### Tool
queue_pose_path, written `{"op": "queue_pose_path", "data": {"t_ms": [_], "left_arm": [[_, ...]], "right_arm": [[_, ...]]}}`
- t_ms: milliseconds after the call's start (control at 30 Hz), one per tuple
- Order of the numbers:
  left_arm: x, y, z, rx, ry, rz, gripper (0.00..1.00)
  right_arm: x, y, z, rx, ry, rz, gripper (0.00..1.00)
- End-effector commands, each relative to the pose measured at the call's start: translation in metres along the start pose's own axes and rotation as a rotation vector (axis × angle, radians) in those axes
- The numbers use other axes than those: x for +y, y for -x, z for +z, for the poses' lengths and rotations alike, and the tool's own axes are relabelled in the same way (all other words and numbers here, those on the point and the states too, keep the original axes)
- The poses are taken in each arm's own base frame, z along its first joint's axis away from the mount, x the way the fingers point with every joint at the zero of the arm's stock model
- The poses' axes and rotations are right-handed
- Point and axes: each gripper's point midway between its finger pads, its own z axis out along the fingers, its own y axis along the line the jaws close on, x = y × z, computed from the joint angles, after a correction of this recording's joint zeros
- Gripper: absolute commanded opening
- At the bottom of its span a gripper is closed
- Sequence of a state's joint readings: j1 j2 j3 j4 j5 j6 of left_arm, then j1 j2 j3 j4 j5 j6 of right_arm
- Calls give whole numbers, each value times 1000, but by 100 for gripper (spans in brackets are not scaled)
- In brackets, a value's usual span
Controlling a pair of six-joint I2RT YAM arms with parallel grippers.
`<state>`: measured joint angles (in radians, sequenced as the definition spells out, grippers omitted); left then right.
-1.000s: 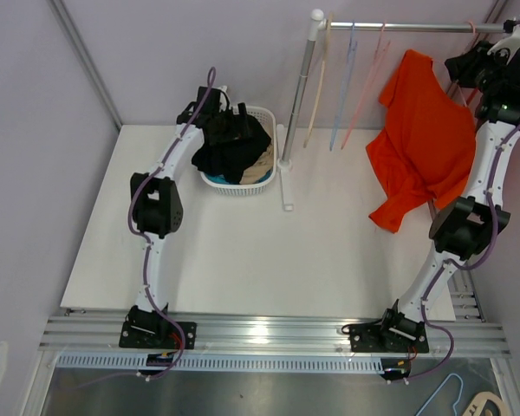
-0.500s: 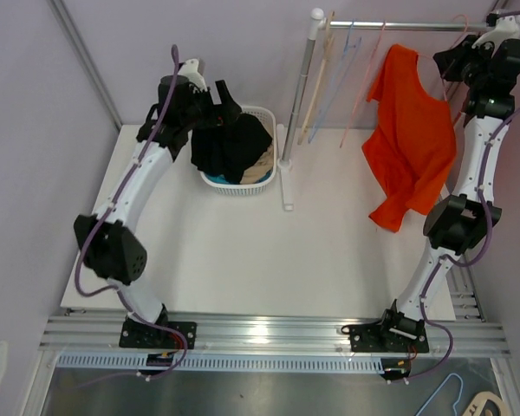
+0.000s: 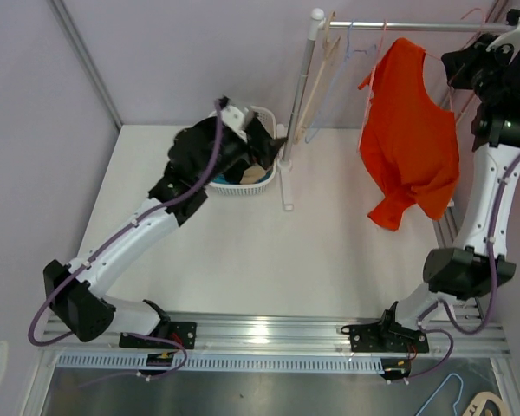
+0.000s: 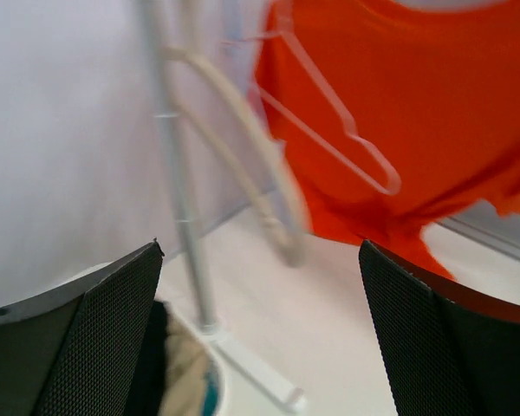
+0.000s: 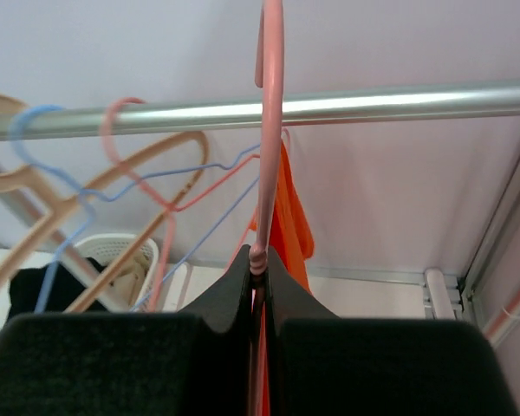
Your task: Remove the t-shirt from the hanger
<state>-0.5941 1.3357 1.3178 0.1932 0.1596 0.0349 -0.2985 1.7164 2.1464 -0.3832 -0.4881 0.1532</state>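
Note:
An orange t-shirt [image 3: 412, 134] hangs on a pink hanger [image 5: 269, 95] lifted off the metal rail [image 3: 416, 27] at the back right. It also shows in the left wrist view [image 4: 416, 113]. My right gripper [image 5: 260, 269] is shut on the hanger's neck just under the rail; in the top view it [image 3: 472, 61] sits at the shirt's right shoulder. My left gripper [image 3: 273, 143] is open and empty, above the laundry basket [image 3: 264, 117], pointing toward the rack post and the shirt. Its fingers [image 4: 95, 338] frame the post.
Several empty hangers, beige [image 3: 322, 65], blue and pink, hang at the rail's left end. The rack post [image 3: 299, 95] stands on a white foot [image 3: 287, 186] beside the white basket of dark clothes. The wall lies close behind the rail.
My left arm has swung up and right from above the basket toward the rack post. My right gripper has shifted the hanger and shirt slightly; the shirt swings.

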Motion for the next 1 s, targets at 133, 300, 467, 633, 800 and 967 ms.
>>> {"op": "queue_pose_path", "data": {"t_ms": [133, 300, 467, 633, 800, 967], "left_arm": [[-144, -53, 22, 84, -308, 80, 99], [-237, -85, 24, 82, -432, 101, 99], [-280, -88, 22, 29, -543, -40, 99], [-294, -67, 29, -143, -585, -93, 99], [-310, -50, 57, -237, -615, -95, 99], [-356, -40, 85, -279, -790, -187, 99]], "right_arm": [[28, 64, -84, -197, -175, 16, 0], [-1, 53, -129, -220, -487, 266, 0], [35, 43, -145, -193, -411, 325, 0], [60, 51, -159, -176, -325, 325, 0], [76, 50, -165, -137, -261, 331, 0], [93, 46, -162, -92, -175, 360, 0]]}}
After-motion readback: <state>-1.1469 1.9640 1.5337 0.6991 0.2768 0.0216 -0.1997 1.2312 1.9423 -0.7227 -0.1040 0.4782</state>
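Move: The orange t-shirt's middle is some 32 cm to the left hand's right, 8 cm ahead and 13 cm lower. The rack's near post stands about 20 cm ahead and 6 cm right of that hand, and the empty pink hanger about 20 cm ahead, 24 cm right. The basket lies below, 21 cm ahead and 8 cm left. From the right hand, already pinching the shirt's hanger, the shirt's middle is roughly 4 cm ahead, 8 cm left and 22 cm below. The wide-open left fingers come up against the lower part of the t-shirt, after a sweep of about 30 cm right and 15 cm back that sinks first, then rises a little, the hand turning clockwise. The right hand keeps its pinch on the hanger and draws it back some 16 cm, away from the rail, rolling its left side up. ##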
